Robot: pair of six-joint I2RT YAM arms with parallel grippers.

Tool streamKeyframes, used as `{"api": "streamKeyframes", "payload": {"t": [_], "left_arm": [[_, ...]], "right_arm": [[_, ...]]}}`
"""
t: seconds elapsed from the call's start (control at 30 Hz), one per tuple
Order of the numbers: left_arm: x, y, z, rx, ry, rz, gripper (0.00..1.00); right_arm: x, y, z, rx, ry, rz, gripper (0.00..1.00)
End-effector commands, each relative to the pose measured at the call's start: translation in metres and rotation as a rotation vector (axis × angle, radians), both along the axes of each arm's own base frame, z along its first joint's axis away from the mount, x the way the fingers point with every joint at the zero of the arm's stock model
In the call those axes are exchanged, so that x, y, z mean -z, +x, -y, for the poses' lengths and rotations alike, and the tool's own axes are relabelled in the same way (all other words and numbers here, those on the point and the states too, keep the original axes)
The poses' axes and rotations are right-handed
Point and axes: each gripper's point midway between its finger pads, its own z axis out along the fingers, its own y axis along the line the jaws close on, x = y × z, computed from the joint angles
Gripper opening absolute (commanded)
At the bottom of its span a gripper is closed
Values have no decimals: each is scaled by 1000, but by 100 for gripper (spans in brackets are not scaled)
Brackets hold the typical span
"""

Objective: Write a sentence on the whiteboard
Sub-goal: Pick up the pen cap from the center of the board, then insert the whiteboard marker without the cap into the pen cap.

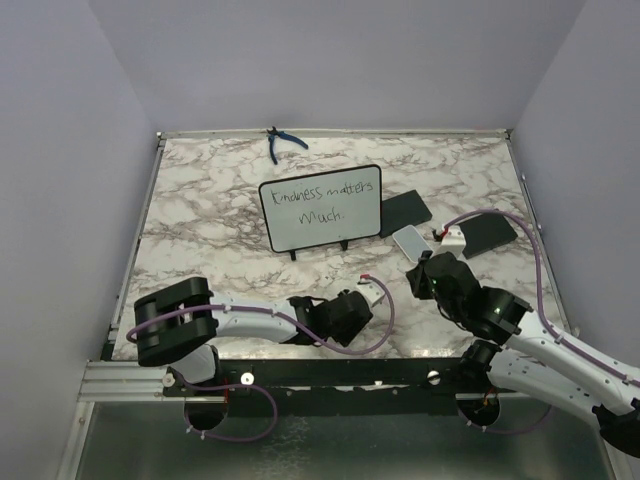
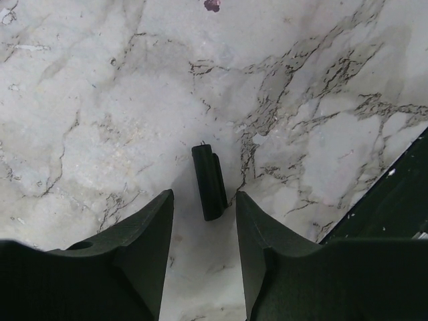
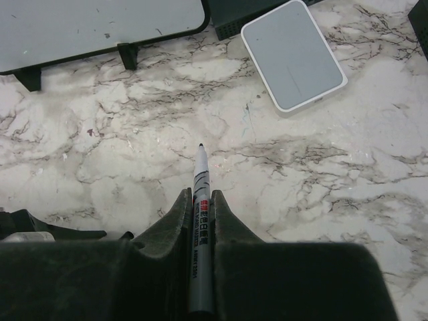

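The whiteboard (image 1: 305,236) stands on small black feet mid-table, and the sentence (image 1: 320,192) runs across it in two thin black handwritten lines. Its lower edge and feet show in the right wrist view at the whiteboard (image 3: 100,23). My right gripper (image 3: 201,194) (image 1: 428,274) is shut on a grey marker (image 3: 200,175), bare tip forward, well above the marble right of the board. My left gripper (image 2: 204,200) (image 1: 352,312) is open over the near table. A small black marker cap (image 2: 209,182) lies on the marble with its near end just between the fingertips, touching neither.
A pale grey eraser block (image 1: 410,241) (image 3: 293,55) lies right of the board, beside a flat black pad (image 1: 405,212). A second black pad (image 1: 488,233) sits further right. Blue pliers (image 1: 283,142) rest at the far edge. The table's near edge (image 2: 394,200) is close to my left gripper.
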Motion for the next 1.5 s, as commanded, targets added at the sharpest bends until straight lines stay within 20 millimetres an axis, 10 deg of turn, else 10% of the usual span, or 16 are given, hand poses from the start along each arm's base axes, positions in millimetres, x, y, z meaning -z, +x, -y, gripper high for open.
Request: {"api": "streamKeyframes", "payload": {"t": [0.0, 0.57, 0.97, 1.47], "left_arm": [[2, 10, 0, -6, 56, 57, 43], [4, 11, -20, -31, 101, 81, 2], [-111, 20, -28, 149, -83, 238, 0], [-141, 14, -62, 256, -152, 351, 0]], "right_arm": [[2, 0, 2, 22, 21, 1, 0], [1, -6, -4, -27, 44, -7, 0], [-46, -34, -47, -307, 125, -101, 1], [-86, -95, -91, -727, 332, -133, 1]]}}
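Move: Just off the left fingertips, about 1 cm ahead, 1 cm to the right and 1 cm below, the black pen cap lies on the table between the half-open fingers. From that hand the whiteboard's middle is roughly 31 cm ahead and 7 cm left, the small white tablet some 23 cm ahead and 17 cm right. The right hand has the uncapped pen; the cap lies about 16 cm left of it, 8 cm back and 13 cm below. Creeping about 1 cm forward and a touch lower, the left hand closes its fingers on the pen cap, pinching it near one end, then lifts some 14 cm and drifts 6 cm left as its fingers tip upward. As that lift starts, the right hand, keeping its hold on the pen, swings left, back and up, turning counter-clockwise some 35 degrees to bring the pen tip round towards the left hand. ##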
